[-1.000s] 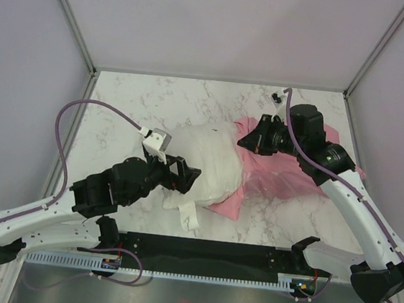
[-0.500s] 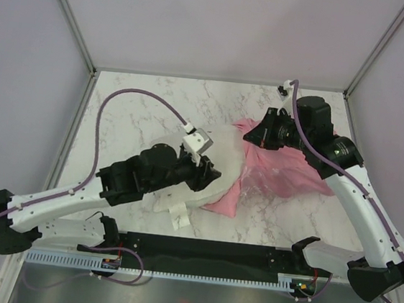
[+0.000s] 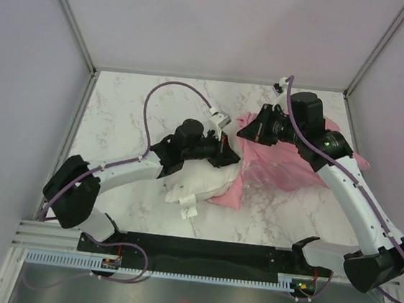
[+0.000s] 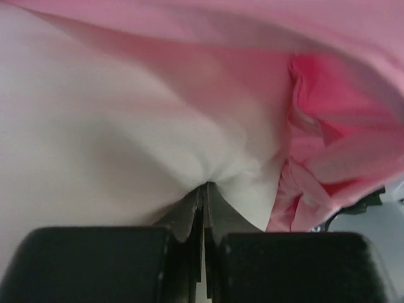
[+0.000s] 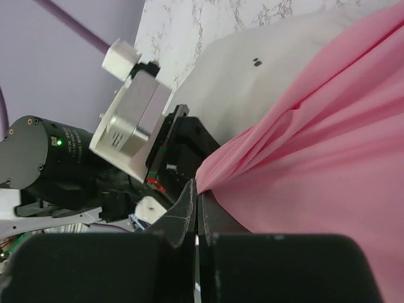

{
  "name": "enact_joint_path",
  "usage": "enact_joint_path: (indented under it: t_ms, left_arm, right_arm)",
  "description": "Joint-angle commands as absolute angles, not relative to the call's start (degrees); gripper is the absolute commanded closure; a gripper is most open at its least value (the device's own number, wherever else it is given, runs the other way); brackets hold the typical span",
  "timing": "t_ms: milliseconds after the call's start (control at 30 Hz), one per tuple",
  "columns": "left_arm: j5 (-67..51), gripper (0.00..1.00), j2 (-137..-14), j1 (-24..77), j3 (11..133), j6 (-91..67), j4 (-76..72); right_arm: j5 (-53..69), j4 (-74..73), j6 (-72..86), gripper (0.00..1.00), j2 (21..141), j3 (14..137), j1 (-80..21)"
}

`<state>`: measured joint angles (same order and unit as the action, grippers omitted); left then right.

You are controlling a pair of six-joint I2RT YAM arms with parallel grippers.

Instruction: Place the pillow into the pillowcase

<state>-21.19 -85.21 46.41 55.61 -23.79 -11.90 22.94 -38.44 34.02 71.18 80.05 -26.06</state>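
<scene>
The white pillow (image 3: 197, 181) lies mid-table, its right end under the lifted edge of the pink pillowcase (image 3: 286, 171). My left gripper (image 3: 228, 154) reaches over the pillow to the case's mouth. In the left wrist view it (image 4: 205, 187) is shut, pinching a pucker of the white pillow (image 4: 113, 126), with pink pillowcase (image 4: 341, 126) above and to the right. My right gripper (image 3: 244, 132) holds the case's upper edge off the table. In the right wrist view it (image 5: 196, 184) is shut on a gathered fold of the pillowcase (image 5: 328, 158), the pillow (image 5: 252, 76) beyond.
The marble table (image 3: 127, 107) is walled by grey panels on three sides. The pillow's tag (image 3: 187, 209) sticks out toward the black rail (image 3: 206, 250) at the front.
My left arm swung right across the pillow to the pillowcase mouth and its jaws closed on the pillow. The pillow's right end went further under the case. My right gripper kept its hold.
</scene>
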Motion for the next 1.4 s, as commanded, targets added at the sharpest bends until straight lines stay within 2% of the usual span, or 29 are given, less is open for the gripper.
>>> enact_joint_path:
  t_ms: [0,200,367,500,533,667,833,1000,1167,1233,1267,1300,1367]
  left_arm:
    - [-25.56,0.98,-91.56,43.43,53.52,-38.27,-33.37]
    - [-27.16,0.98,-101.86,43.33,58.54,-48.32,-42.86]
    - [-22.17,0.98,-95.92,43.16,52.75,-48.88,-42.82]
    - [-17.24,0.94,-86.68,42.98,54.66,-40.9,-24.83]
    - [-15.92,0.89,-84.83,42.98,55.71,-39.48,-14.43]
    - [-0.5,0.84,-78.06,42.98,60.81,-35.95,11.82]
    - [6.85,0.8,-65.94,42.37,56.79,-36.21,20.03]
    - [11.96,0.76,-61.17,36.93,56.25,-34.63,25.75]
    - [11.59,0.74,-59.68,30.33,52.92,-34.45,26.37]
    - [14.13,0.6,-58.8,30.06,51.08,-34.37,25.67]
    - [14.93,0.53,-58.62,29.88,50.63,-34.37,25.66]
    - [15.46,0.37,-58.8,29.8,50.28,-34.19,25.49]
    - [16.78,0.26,-60.11,29.79,49.57,-34.28,25.05]
  right_arm:
    - [31.12,-20.67,43.23,1.0,69.61,77.62,-28.38]
    - [27.95,-18.81,43.77,1.0,71.02,76.64,-31.73]
    - [25.93,-20.3,41.93,1.0,70.31,77.43,-30.94]
    - [25.84,-20.83,41.14,1.0,69.44,75.06,-29.01]
    - [25.58,-20.83,41.05,1.0,69.09,73.58,-28.92]
    - [23.73,-20.39,39.99,1.0,68.2,69.27,-28.65]
    - [26.26,-16.7,40.34,1.0,69.25,63.82,-28.74]
    - [23.39,-18.18,36.84,1.0,72.24,63.72,-35.32]
    - [7.5,-27.4,29.11,1.0,75.5,66.09,-44.98]
    - [0.39,-33.64,27.17,0.94,74.88,66.27,-47.01]
    - [-7.65,-36.19,26.29,0.91,74.53,66.62,-48.59]
    - [-11.39,-40.82,25.06,0.88,73.75,67.32,-48.86]
    - [-18.41,-44.98,24.35,0.74,72.52,67.94,-48.95]
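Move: The left hand pinches the pillow's edge; the pillowcase's mouth is about 4 cm ahead, 4 cm right and 3 cm below. From there, the pillow's middle lies some 4 cm ahead, 11 cm left, 12 cm down. The right hand holds the rim, with the pillow's right edge about 3 cm back, 3 cm left and 17 cm below, and the pillow's middle roughly 2 cm ahead, 12 cm left, 24 cm down. Left pushes pillow 5 cm forward-right into pillowcase, withdraws left 25 cm, opening; right lowers rim 14 cm, loosening. ##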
